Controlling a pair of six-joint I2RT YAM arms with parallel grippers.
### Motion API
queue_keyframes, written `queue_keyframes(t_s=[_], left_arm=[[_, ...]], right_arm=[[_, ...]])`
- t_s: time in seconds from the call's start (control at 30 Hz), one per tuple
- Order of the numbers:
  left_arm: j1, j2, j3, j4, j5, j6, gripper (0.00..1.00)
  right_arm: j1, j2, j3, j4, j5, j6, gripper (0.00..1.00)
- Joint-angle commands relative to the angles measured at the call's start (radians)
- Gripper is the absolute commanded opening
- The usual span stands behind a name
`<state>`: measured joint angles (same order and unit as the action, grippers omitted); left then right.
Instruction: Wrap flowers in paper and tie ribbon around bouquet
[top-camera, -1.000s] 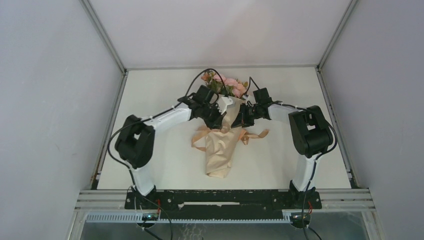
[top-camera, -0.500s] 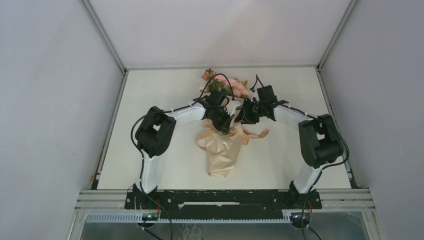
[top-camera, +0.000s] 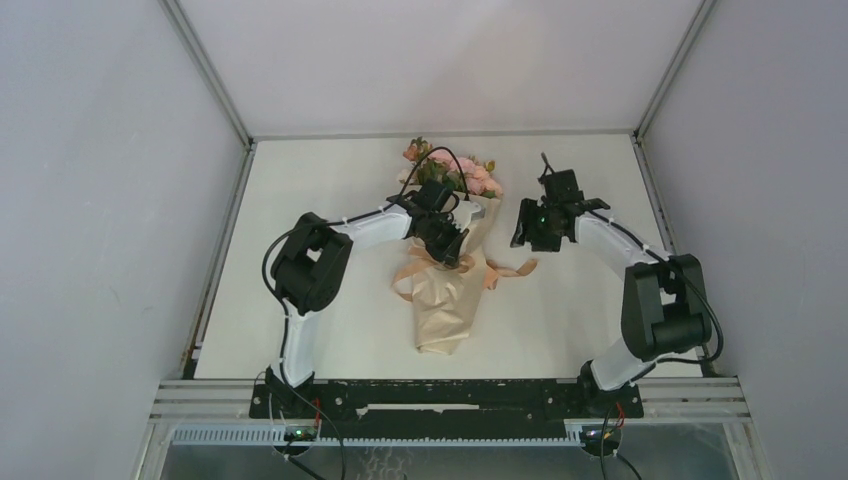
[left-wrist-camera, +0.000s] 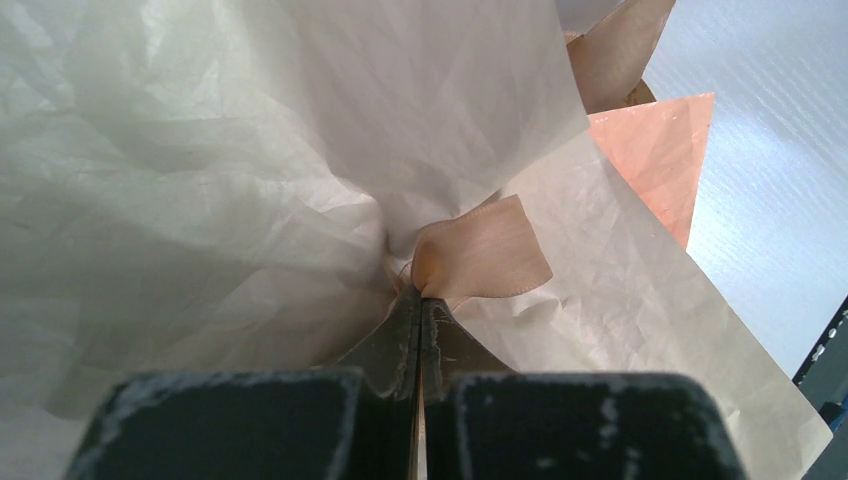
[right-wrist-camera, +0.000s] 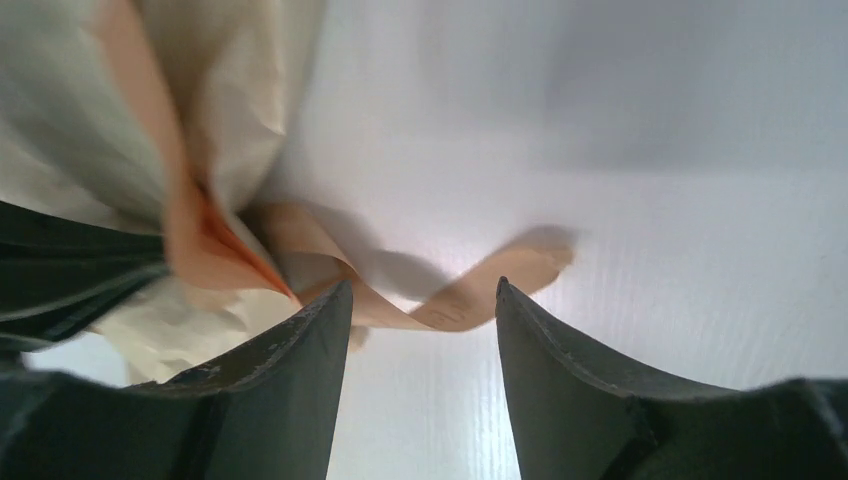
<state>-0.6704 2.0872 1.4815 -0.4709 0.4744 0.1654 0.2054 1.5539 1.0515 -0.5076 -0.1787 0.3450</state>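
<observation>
The flowers (top-camera: 462, 172) show pink blooms at the far end of a cone of tan paper (top-camera: 446, 305) lying in the middle of the table. The peach ribbon (top-camera: 512, 269) goes round the cone's neck, one tail trailing right. My left gripper (top-camera: 450, 250) is shut on the ribbon (left-wrist-camera: 480, 255) at the knot, pale paper (left-wrist-camera: 200, 170) bunched behind it. My right gripper (top-camera: 530, 232) hangs open to the right of the bouquet, apart from it. In the right wrist view the ribbon tail (right-wrist-camera: 470, 295) lies on the table beyond the parted fingertips (right-wrist-camera: 335, 300), with nothing between them.
White table (top-camera: 320, 190) with walls on three sides and a metal frame rail (top-camera: 450, 398) at the near edge. A darker orange sheet corner (left-wrist-camera: 660, 150) sticks out under the wrapping.
My right gripper has opened, let go at the bouquet's neck and swung away to the right. The left arm shifted slightly inward earlier and keeps its grip on the ribbon.
</observation>
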Motion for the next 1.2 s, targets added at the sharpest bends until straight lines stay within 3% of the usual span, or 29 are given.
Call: queue_keyframes(t_s=[0.0, 0.23, 0.53, 0.63, 0.73, 0.87, 1.17], left_arm=[[-0.004, -0.009, 0.000, -0.018, -0.022, 0.016, 0.00], [-0.004, -0.026, -0.001, -0.017, -0.032, 0.022, 0.00], [-0.003, -0.034, -0.003, -0.018, -0.031, 0.019, 0.00], [-0.003, -0.036, -0.004, -0.021, -0.034, 0.020, 0.00], [-0.004, -0.040, -0.002, -0.023, -0.037, 0.024, 0.00], [-0.003, -0.041, 0.001, -0.027, -0.038, 0.024, 0.00], [-0.003, -0.046, 0.003, -0.028, -0.047, 0.031, 0.00]], right_arm=[[0.019, 0.035, -0.008, -0.073, -0.026, -0.194, 0.64], [0.084, 0.093, 0.026, -0.019, -0.077, -0.384, 0.68], [0.109, 0.255, 0.066, -0.110, -0.119, -0.388, 0.66], [0.103, 0.271, 0.065, -0.133, -0.123, -0.376, 0.54], [0.072, 0.259, 0.065, -0.161, -0.123, -0.352, 0.23], [0.047, 0.203, 0.054, -0.206, -0.107, -0.327, 0.00], [0.045, -0.042, -0.025, -0.260, -0.050, -0.254, 0.00]])
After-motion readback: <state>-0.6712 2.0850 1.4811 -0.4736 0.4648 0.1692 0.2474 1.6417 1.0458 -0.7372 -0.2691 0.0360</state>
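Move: The ribbon's loose tail lies about 7 cm below the open right hand, some 4 cm back and 3 cm to its left. The peach paper corner is roughly 5 cm to the left of that spot and 2 cm nearer the base; the bouquet's bound waist is about 16 cm left of the right hand and 4 cm back. From the shut left hand, resting at the waist, the tail lies some 13 cm right and 1 cm back. Right hand dips about 7 cm, back and left to the ribbon tail, pinches it, draws back-right and lifts. ##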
